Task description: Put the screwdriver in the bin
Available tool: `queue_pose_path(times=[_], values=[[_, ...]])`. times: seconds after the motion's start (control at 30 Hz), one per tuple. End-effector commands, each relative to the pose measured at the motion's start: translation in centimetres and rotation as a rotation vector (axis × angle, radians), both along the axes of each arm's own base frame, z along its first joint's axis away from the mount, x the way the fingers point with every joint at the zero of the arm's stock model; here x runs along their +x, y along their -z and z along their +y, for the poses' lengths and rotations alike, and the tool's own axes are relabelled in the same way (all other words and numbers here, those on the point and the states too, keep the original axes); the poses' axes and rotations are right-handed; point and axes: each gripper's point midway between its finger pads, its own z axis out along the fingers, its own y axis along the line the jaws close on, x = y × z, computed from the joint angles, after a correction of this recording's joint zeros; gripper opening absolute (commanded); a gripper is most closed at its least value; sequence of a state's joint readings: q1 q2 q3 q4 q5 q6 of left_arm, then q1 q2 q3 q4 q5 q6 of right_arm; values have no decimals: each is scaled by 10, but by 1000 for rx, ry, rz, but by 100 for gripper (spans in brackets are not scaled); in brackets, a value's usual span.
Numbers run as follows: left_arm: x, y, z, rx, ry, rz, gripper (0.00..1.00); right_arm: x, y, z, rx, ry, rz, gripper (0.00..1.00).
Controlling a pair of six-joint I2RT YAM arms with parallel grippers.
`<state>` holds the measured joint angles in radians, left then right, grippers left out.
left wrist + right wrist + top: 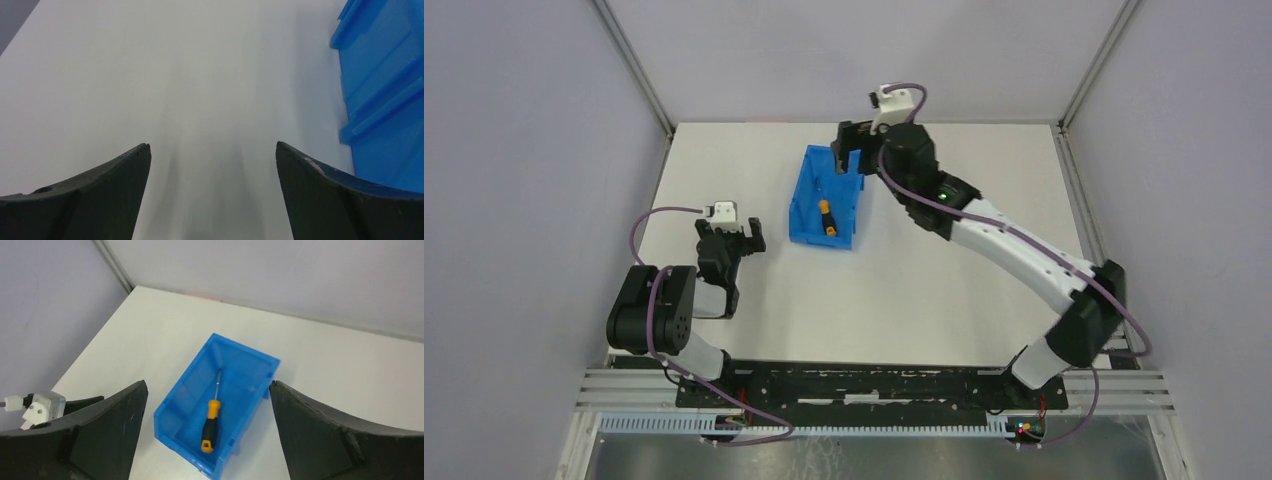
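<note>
The blue bin (804,205) stands on the white table (904,300) near its middle. Inside it lies the screwdriver (827,217), orange-yellow and black handle flat on the bin floor; in the right wrist view the screwdriver (210,425) rests in the bin (172,405) with its thin shaft pointing toward the far end. My right gripper (851,147) hangs above the bin's far end, open, with nothing between its fingers (107,425). My left gripper (734,238) hovers low over the table left of the bin, open and empty; the bin's wall (385,95) shows at its right.
Grey enclosure walls surround the table on three sides. The arm bases and a metal rail (874,390) run along the near edge. The right arm's link (1014,245) stretches across the table's right half.
</note>
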<state>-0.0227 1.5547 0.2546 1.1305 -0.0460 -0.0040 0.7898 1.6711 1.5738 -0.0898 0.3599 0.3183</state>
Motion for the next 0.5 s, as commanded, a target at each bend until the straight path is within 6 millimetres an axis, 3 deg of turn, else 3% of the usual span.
queue_pose_path(times=[0.0,0.03,0.07,0.1,0.2,0.33,0.47], values=[[2,-13,0,-23,-3,-45,100,-24,-10,-73,-92,67,-123,98],[2,-13,0,-24,-2,-46,100,-33,-12,-95,-106,117,-148,98],[2,-13,0,-24,-1,-46,100,-38,2,-115,-144,165,-146,98],[2,-14,0,-24,-2,-47,100,-48,3,-137,-158,216,-162,98],[2,-13,0,-24,-2,-46,100,-70,39,-192,-232,333,-154,98],[2,-14,0,-24,-2,-47,100,-95,105,-238,-349,406,-89,98],[2,-13,0,-24,-2,-45,100,-118,167,-267,-437,441,-35,98]])
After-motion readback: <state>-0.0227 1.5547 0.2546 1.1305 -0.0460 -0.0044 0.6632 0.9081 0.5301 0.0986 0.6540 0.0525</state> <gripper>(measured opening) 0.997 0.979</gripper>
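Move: The right gripper is empty and open, with the screwdriver already lying in the bin about 5 cm ahead, 7 cm to its left and roughly 30 cm below it. The bin's middle lies some 7 cm ahead, 6 cm to the left and 28 cm down. From the idle left gripper, the screwdriver is about 6 cm ahead, 20 cm to the right and 5 cm lower. Take the empty right gripper away from the bin in a quick sweep of about 24 cm to the right, drawing it back some 10 cm as well. Let it rise slightly at first, then sink to about 14 cm below its starting height over the bare table. Swing it some 20 degrees clockwise until it points nearly straight ahead, rolling its left side down; keep the fingers wide open and touch nothing. ##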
